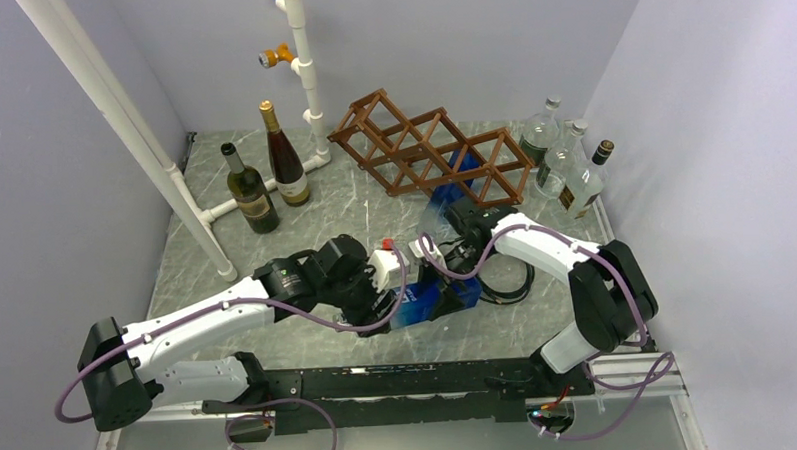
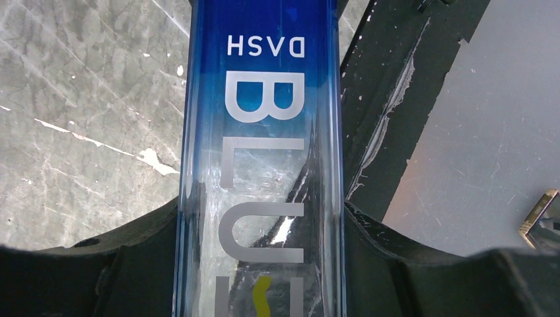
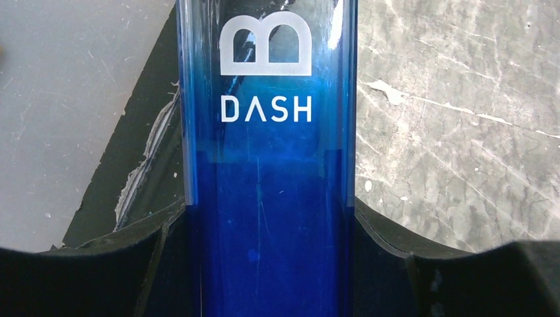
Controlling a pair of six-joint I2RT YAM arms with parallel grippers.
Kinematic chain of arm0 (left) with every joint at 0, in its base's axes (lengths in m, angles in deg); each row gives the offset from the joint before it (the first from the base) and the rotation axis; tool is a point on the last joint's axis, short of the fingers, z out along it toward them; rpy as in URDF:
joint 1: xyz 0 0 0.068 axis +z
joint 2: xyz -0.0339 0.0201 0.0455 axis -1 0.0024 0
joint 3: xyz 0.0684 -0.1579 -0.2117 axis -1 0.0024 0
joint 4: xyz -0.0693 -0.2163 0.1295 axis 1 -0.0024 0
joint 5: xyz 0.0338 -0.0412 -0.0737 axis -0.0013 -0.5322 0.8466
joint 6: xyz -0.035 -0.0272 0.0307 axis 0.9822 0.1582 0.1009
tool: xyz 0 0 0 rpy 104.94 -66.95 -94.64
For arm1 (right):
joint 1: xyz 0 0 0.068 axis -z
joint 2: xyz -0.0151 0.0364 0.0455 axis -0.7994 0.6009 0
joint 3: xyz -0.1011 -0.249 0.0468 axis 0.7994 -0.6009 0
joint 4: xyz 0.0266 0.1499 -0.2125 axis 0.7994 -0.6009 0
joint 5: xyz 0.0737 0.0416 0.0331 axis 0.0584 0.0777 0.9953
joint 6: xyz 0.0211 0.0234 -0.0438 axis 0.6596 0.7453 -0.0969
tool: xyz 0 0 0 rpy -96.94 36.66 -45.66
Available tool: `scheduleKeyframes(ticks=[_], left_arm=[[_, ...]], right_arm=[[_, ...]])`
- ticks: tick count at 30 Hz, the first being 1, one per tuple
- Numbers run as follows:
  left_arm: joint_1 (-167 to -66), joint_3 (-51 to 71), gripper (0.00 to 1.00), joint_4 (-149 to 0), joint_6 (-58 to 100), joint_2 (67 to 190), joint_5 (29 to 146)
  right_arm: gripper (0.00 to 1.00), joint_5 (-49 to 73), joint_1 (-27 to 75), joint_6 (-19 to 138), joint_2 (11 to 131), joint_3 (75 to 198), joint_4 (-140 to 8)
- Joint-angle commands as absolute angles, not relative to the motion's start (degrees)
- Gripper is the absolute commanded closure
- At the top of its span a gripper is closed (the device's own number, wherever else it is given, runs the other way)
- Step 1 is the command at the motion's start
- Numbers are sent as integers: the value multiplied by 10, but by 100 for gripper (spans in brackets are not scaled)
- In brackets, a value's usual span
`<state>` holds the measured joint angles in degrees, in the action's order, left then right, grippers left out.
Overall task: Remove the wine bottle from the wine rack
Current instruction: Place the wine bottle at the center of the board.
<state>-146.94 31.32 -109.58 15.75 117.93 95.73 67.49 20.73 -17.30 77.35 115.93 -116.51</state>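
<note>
A tall blue-and-clear wine bottle (image 1: 439, 296) printed "DASH" lies low over the marble table (image 1: 304, 223) near the front, apart from the wine rack (image 1: 412, 149), a brown wooden lattice at the back. My left gripper (image 1: 402, 307) is shut on its clear lettered part (image 2: 261, 198), with a black finger (image 2: 132, 264) pressed to each side. From the other end my right gripper (image 1: 467, 283) is shut on the deep blue part (image 3: 271, 251), where its fingers (image 3: 99, 277) touch both sides. The deep blue end of the bottle is in view just past my right gripper.
Something blue (image 1: 458, 178) shows in a front cell of the rack. Two dark wine bottles (image 1: 268, 180) stand back left beside a white pipe stand (image 1: 304, 78). Clear bottles (image 1: 562, 159) stand back right. A black rail (image 1: 410, 380) runs along the near edge.
</note>
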Motion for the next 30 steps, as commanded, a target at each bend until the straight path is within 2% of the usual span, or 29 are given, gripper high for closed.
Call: scheduleKeyframes(ticks=[1, 5, 8, 11, 18, 30], left_arm=[[-1461, 288, 52, -915, 166, 1154, 960], [-1453, 308, 26, -882, 187, 1140, 967], [-1446, 325, 12, -860, 200, 1126, 970], [-1440, 343, 3, -842, 209, 1107, 971], [-1419, 373, 1, -818, 219, 1046, 941], [-1402, 465, 0, -699, 217, 839, 834]], right_arm=[[100, 714, 198, -205, 772, 1184, -1191], [100, 725, 203, -201, 772, 1186, -1192], [100, 731, 207, -199, 770, 1185, -1191], [100, 733, 210, -197, 770, 1185, -1190], [100, 748, 226, -193, 765, 1186, -1193], [100, 822, 299, -176, 722, 1178, -1192]])
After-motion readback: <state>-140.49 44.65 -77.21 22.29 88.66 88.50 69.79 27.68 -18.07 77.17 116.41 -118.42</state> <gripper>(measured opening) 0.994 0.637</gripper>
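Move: The blue wine bottle already lies across both grippers, the left's near its neck and the right's near its base; its middle is some 7 cm right of the left hand and 7 cm left of the right. The centre of the board lies about 18 cm ahead of the right hand, 9 cm left and 11 cm below. From that hand, the cable coil sits about 9 cm ahead and 15 cm right; the second blue bottle is roughly 28 cm ahead and 5 cm right. The blue bottle is let go by the left fingers, which open wide; the left hand then climbs about 15 cm, easing forward and first slightly right, then left, clear of the neck end, its fingers swinging up from a downward slant by some 50 degrees. The right hand keeps its pinch near the base, almost still at first, then carries the bottle a couple of centimetres forward and slightly right. ##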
